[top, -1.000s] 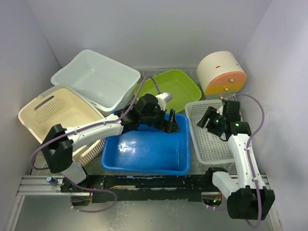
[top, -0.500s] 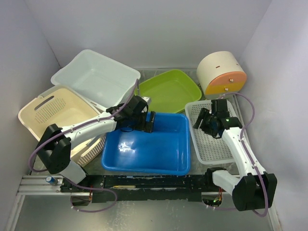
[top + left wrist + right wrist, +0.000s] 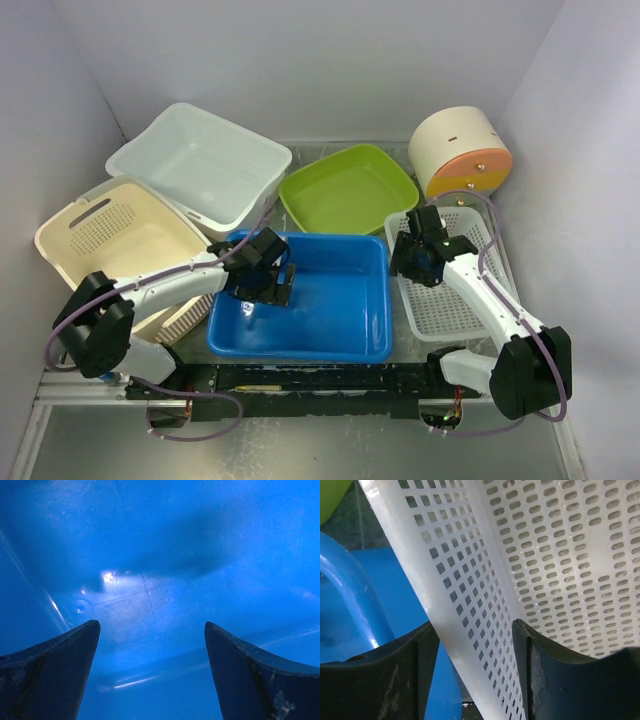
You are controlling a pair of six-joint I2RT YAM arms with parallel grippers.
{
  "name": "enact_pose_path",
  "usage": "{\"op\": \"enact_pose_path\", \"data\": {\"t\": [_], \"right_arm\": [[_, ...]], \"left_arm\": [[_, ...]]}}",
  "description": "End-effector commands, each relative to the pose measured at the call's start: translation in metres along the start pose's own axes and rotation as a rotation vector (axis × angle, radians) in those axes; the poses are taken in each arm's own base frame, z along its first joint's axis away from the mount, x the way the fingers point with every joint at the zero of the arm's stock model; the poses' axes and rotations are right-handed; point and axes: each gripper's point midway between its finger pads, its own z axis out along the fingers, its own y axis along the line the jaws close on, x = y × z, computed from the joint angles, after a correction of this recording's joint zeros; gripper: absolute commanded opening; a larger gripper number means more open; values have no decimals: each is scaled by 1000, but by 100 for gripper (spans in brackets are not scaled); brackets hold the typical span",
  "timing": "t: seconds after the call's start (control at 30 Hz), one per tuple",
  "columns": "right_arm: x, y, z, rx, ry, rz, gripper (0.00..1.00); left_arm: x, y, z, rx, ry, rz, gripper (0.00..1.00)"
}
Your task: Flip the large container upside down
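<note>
The large blue container (image 3: 300,350) sits upright in the middle of the table. My left gripper (image 3: 280,287) is down inside it near its left wall. In the left wrist view the gripper (image 3: 152,630) stands open, and only the blue floor (image 3: 165,555) shows between its fingers. My right gripper (image 3: 408,262) is at the left wall of the white mesh tray (image 3: 450,300), right beside the blue container's right rim. In the right wrist view the gripper (image 3: 472,627) is open astride the mesh wall (image 3: 465,580), with the blue rim (image 3: 350,595) to its left.
A white tub (image 3: 200,165) stands at the back left and leans on a cream perforated basket (image 3: 110,235). A green tray (image 3: 345,190) lies behind the blue container. A round cream and orange box (image 3: 460,152) is at the back right. A black rail (image 3: 300,378) runs along the near edge.
My left gripper has moved from the blue container's far right corner to its left side and lower into it. My right gripper has shifted left onto the mesh tray's left wall.
</note>
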Motion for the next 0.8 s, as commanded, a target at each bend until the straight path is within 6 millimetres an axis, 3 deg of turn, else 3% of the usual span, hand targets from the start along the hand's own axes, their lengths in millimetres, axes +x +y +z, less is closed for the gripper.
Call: {"op": "enact_pose_path", "data": {"t": [0.0, 0.13, 0.23, 0.37, 0.43, 0.6, 0.77], "right_arm": [[-1, -5, 3, 66, -12, 18, 54], [-2, -4, 3, 57, -15, 17, 29], [-7, 0, -8, 34, -27, 17, 16], [-33, 13, -47, -30, -114, 53, 7], [-57, 22, -77, -85, -188, 80, 1], [-88, 30, -123, -257, -259, 128, 0], [-110, 17, -141, -437, -274, 202, 0]], "left_arm": [[-8, -5, -17, 34, -49, -34, 96], [-30, -28, -37, 124, -123, -10, 96], [-50, -47, -52, 197, -185, 8, 97], [-76, -71, -71, 285, -257, 31, 97], [-89, -83, -82, 331, -301, 43, 97], [-120, -112, -109, 453, -398, 60, 98], [-128, -146, -124, 623, -409, 87, 98]]}}
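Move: Between the right hand's half-open fingers runs the left rim of the white perforated container, about 1 cm below the hand point and level fore and aft. The blue container's middle lies roughly 21 cm to the left and 5 cm back, the green container's some 20 cm ahead and 11 cm to the left. From the empty left hand, down inside the blue container, that white rim lies about 26 cm to the right, 5 cm ahead and 3 cm higher. Closing on the left rim of the white container, the right hand pinches it, then hauls it up some 16 cm with a little forward travel, the wrist tilting so the fingers point more forward by over 20 degrees. The left hand, open and empty, climbs about 15 cm out of the blue container while swinging some 10 cm right towards the white one and about 5 cm forward. ##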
